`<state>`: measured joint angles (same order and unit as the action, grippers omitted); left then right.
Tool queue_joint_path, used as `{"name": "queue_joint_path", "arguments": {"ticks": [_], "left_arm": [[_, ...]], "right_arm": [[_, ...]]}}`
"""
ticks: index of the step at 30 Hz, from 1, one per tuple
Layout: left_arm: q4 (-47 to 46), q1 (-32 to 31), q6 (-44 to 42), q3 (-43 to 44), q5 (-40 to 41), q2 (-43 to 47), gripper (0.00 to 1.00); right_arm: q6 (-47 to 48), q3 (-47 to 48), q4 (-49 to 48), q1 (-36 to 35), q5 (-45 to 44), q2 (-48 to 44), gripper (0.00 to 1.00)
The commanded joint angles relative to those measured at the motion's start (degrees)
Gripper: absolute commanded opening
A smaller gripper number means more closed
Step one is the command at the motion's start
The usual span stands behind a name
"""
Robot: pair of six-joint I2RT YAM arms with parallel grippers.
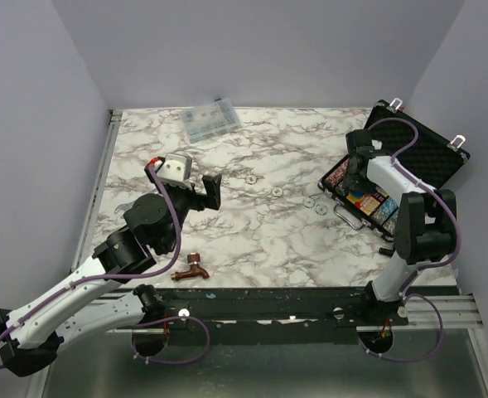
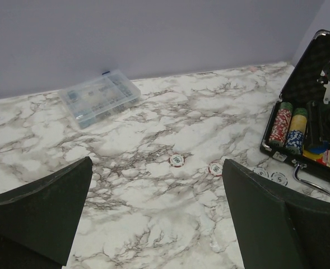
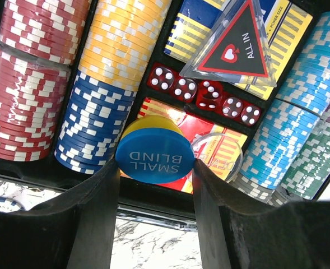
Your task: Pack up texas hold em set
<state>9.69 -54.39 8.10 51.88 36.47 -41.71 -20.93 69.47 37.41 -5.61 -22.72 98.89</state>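
Observation:
The texas hold em set's black case (image 1: 432, 154) lies open at the right of the table, its lid (image 2: 310, 67) raised. My right gripper (image 3: 155, 168) hovers over the case's front edge, shut on a blue "SMALL BLIND" disc (image 3: 155, 157). A yellow disc (image 3: 152, 123) shows just behind the blue one, and a clear disc (image 3: 223, 154) lies on the red card box (image 3: 209, 126). Chip rows (image 3: 92, 123), red dice (image 3: 201, 92) and an "ALL IN" triangle (image 3: 232, 45) fill the tray. Several loose chips (image 2: 177, 161) lie mid-table. My left gripper (image 2: 156, 213) stands open above bare marble, left of them.
A clear plastic compartment box (image 1: 210, 120) sits at the back of the table. A copper faucet (image 1: 192, 268) lies near the front edge, by the left arm's base. Walls close the table on the left, back and right.

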Motion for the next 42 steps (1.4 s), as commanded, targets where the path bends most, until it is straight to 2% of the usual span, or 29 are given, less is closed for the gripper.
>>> {"name": "queue_joint_path", "arguments": {"ticks": [1, 11, 17, 31, 33, 38, 42], "left_arm": [[0.9, 0.1, 1.0, 1.6, -1.9, -0.5, 0.99], [1.6, 0.1, 1.3, 2.2, -2.1, -2.0, 0.99], [1.9, 0.2, 1.6, 2.4, -2.4, -2.5, 0.99], [2.4, 0.2, 1.5, 2.8, -2.2, -2.1, 0.99], [1.5, 0.2, 1.4, 2.0, -2.2, -1.7, 0.99], [2.5, 0.2, 1.8, 2.9, -3.0, -2.0, 0.99], [2.4, 0.2, 1.8, 2.8, -2.6, -2.4, 0.99]], "right_arm": [[0.1, 1.2, 0.7, 0.2, -1.9, 1.2, 0.37], [-0.1, -1.4, 0.6, 0.1, 0.0, -1.5, 0.45], [0.3, -0.9, -0.7, 0.2, 0.9, -0.8, 0.56], [1.2, 0.8, -1.0, -0.1, 5.1, -4.4, 0.66], [1.7, 0.7, -1.1, -1.7, 6.4, -6.4, 0.67], [3.0, 0.3, -1.1, -6.7, 10.4, -9.5, 0.82], [3.3, 1.5, 2.5, -12.5, 13.7, -5.9, 0.84]]}}
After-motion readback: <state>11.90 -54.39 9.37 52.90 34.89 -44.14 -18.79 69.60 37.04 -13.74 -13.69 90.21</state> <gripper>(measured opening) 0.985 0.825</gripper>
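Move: The yellow button, lying on the red card deck in the open case, is almost under the blue SMALL BLIND button pinched by the right hand: about 1 cm ahead and 2 cm below. Dark blue chips stand some 4 cm ahead and 2 cm left of this hand, the dice 2 cm ahead and 6 cm right, two loose chips outside the case 12 cm left and 2 cm back. From the left hand the yellow button is roughly 44 cm right, 16 cm ahead and far below. The blue button, still pinched in the right fingertips, is eased about half a centimetre down and back onto the yellow one, where the fingers open and let go of it. The emptied hand then rises some 5 cm while swinging about 8 cm left, out over the case's front edge towards the loose chips, turning some 15 degrees counter-clockwise as the fingers widen further. ##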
